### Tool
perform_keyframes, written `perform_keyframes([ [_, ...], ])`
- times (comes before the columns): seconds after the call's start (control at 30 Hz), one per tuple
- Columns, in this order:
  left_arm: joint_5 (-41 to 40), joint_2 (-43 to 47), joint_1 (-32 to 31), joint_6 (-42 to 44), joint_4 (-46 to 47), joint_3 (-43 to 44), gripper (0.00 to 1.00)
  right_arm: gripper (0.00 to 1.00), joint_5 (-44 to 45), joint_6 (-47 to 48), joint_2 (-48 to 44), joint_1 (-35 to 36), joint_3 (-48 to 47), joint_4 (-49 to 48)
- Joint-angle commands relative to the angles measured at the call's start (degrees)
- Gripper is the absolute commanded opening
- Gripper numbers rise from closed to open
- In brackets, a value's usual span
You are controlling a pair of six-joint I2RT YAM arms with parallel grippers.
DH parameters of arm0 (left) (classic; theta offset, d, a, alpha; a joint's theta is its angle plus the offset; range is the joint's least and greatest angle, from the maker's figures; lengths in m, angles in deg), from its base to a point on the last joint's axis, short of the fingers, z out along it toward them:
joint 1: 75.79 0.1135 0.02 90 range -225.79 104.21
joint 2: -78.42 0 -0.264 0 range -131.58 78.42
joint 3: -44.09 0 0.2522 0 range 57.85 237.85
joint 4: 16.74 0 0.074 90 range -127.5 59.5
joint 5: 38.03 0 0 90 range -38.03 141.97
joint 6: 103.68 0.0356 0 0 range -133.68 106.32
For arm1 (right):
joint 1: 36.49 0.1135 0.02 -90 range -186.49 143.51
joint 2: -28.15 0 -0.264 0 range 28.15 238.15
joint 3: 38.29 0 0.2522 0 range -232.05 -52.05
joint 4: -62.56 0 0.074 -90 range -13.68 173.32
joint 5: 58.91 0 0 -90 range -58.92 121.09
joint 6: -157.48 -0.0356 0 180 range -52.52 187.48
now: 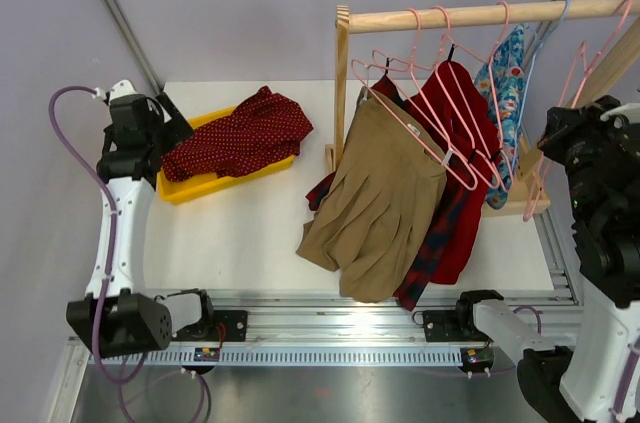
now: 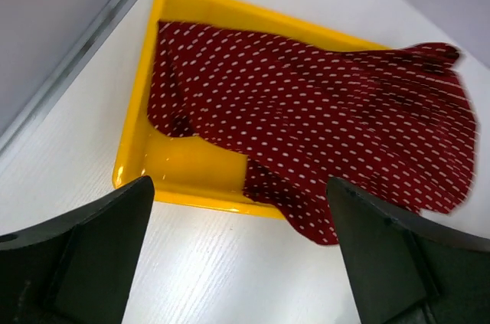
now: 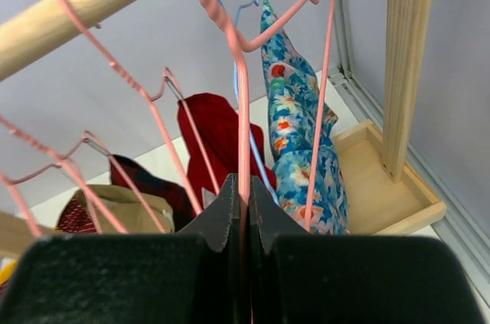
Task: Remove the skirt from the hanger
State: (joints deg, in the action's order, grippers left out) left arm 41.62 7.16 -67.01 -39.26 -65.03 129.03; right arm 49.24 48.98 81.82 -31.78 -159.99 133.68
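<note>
The skirt (image 1: 240,133), dark red with white dots, lies bunched in the yellow tray (image 1: 185,188) and spills over its right end. In the left wrist view the skirt (image 2: 321,117) drapes over the tray's (image 2: 195,175) near rim. My left gripper (image 2: 239,209) hovers open just in front of that rim, nothing between its fingers; from above the left gripper (image 1: 165,123) is at the tray's left end. My right gripper (image 3: 246,186) is shut on the wire of a bare pink hanger (image 3: 242,94) held near the rail's right end (image 1: 590,63), its hook not yet on the rail.
A wooden rail (image 1: 480,15) on a wooden stand carries several more pink hangers. A khaki garment (image 1: 385,193) and a red one (image 1: 455,113) hang from them, and a blue floral one (image 1: 505,93) from a light blue hanger. The stand's base (image 3: 383,186) sits by the table's right edge.
</note>
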Motion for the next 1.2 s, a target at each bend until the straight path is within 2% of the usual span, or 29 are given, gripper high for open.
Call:
perform_keyframes([
  [0.0, 6.5, 6.9, -3.1, 8.7, -2.7, 2.3, 0.99, 0.00, 3.8, 3.4, 3.6, 0.4, 1.9, -6.6],
  [0.03, 3.8, 8.3, -4.5, 8.7, -2.7, 1.1, 0.99, 0.00, 5.3, 3.9, 4.4, 0.4, 2.3, -8.4],
  [0.13, 8.7, 15.3, -6.6, 8.5, 3.3, -6.9, 0.99, 0.00, 8.6, 6.4, 7.0, 0.4, 1.9, -11.3],
  [0.2, 8.6, 18.0, -6.7, 9.1, 6.2, -9.3, 0.99, 0.00, 9.5, 8.7, 8.3, 0.3, 1.2, -12.8],
  [0.37, 7.0, 18.4, -7.4, 9.6, 7.6, -11.7, 0.99, 0.00, 12.5, 12.0, 13.2, -0.5, 1.0, -18.7],
  [0.4, 7.4, 18.5, -7.4, 9.4, 8.2, -12.2, 0.99, 0.00, 12.2, 12.0, 13.9, -1.2, 1.0, -19.2],
  [0.53, 7.8, 17.8, -7.4, 9.1, 7.0, -11.8, 0.99, 0.00, 1.5, 7.9, 16.7, -11.2, 1.8, -20.5],
  [0.57, 8.1, 17.9, -7.4, 9.1, 7.4, -12.2, 0.99, 0.00, 1.1, 7.3, 16.8, -13.2, 3.0, -20.9],
  [0.8, 7.8, 18.1, -7.4, 9.1, 7.2, -12.6, 0.99, 0.00, -5.0, 4.7, 16.7, -17.2, 8.7, -22.6],
  [0.93, 7.5, 18.1, -7.3, 9.1, 7.1, -12.8, 0.99, 0.00, -7.4, 2.9, 13.8, -18.9, 12.8, -23.1],
  [1.17, 7.5, 17.7, -7.5, 9.2, 7.1, -13.2, 0.99, 0.00, -6.0, 0.6, 9.9, -19.7, 18.1, -20.9],
])
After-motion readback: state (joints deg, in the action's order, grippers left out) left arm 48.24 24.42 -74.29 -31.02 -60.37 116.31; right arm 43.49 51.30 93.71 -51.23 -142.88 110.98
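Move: The right hand holds the empty pink hanger by its neck; the bare spot near the rail's right end lies about 14 cm ahead, 9 cm right and a little above. The blue floral skirt hangs roughly 15 cm ahead, 4 cm right and 20 cm lower; the dark red skirt about 14 cm ahead, 5 cm left, equally low. From the left hand the rail spot is some 60 cm right, about level forward, 28 cm higher. Still pinching the pink hanger, the right hand carries it 13 cm forward, then 9 cm right, lowering towards the rail. ##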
